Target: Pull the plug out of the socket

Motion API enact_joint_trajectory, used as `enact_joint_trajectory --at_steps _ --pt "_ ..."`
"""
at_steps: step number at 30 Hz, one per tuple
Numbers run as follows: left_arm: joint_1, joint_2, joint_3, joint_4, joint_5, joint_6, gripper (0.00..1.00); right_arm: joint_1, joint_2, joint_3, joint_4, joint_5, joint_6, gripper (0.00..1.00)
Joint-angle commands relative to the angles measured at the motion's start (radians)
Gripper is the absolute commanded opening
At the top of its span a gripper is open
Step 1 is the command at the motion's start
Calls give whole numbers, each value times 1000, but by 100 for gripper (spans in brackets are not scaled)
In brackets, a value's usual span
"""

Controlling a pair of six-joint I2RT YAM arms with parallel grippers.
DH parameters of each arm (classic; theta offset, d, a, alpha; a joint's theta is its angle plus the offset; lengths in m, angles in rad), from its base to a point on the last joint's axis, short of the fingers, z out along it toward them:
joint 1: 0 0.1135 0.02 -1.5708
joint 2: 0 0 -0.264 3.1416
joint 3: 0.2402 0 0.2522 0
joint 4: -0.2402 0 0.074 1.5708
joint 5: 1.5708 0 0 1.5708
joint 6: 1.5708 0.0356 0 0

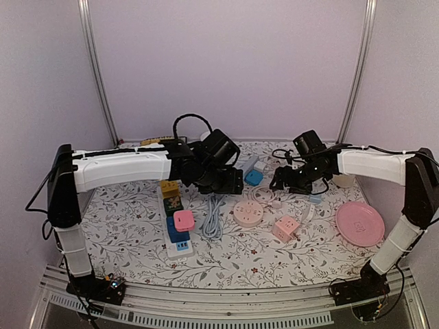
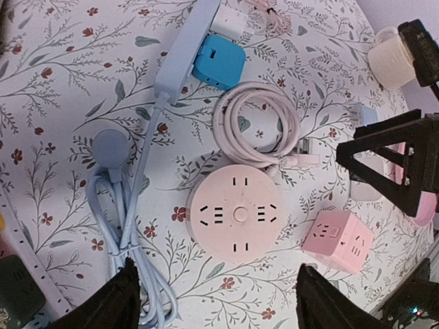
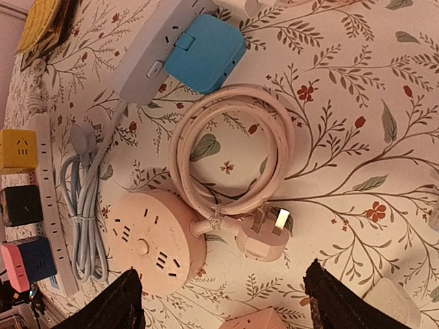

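A blue plug [image 1: 254, 177] [image 2: 218, 62] [image 3: 204, 53] sits plugged into a pale grey socket strip [image 2: 180, 58] [image 3: 144, 62] at the back of the table. My left gripper [image 1: 233, 179] [image 2: 223, 308] hangs open just left of it, over a round pink socket [image 2: 235, 211], with nothing between its fingers. From the right, my right gripper [image 1: 281, 181] [image 3: 226, 305] also stands open and empty, above a coiled pink cable whose loose plug [image 3: 264, 236] lies on the cloth. Neither gripper touches the blue plug.
A white strip [image 1: 180, 248] at the left carries yellow, black, blue and pink cube adapters. A bundled grey cable [image 1: 212, 218], the round pink socket [image 1: 248, 213], a pink cube socket [image 1: 286, 228] and a pink plate [image 1: 359, 223] lie around. A tape roll [image 2: 391, 62] sits far right.
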Motion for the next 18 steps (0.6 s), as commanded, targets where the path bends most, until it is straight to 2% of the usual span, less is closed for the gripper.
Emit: enact_joint_trajectory --at_steps 1,9,18 --pt "19 -65 -60 -5 -32 -51 78 44 66 55 15 -19 -23 83" --pt "53 -30 -43 1 -21 -16 77 81 111 69 6 1 -27 82" --pt "93 232 261 -82 -49 139 77 79 0 32 -9 76 -20 82"
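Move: The grey power strip lies about 19 cm ahead of the left hand and 2 cm to its right, some 13 cm below. The blue plug on it is about 16 cm ahead and 5 cm right; the round pink socket is almost underneath, 1 cm back and 3 cm right. From the right hand, the blue plug lies roughly 12 cm ahead, 6 cm left and 8 cm down, beyond the pink cable coil, which is 4 cm ahead and 4 cm left. Towards the grey strip and its blue plug the left hand, open and still high, first drifts some 2 cm left, then swings forward, ending about 5 cm farther out and back in line. The right hand, also open, shifts left about 3 cm and sinks 2.5 cm towards the pink coil, then eases slightly back up. Neither grips anything. ##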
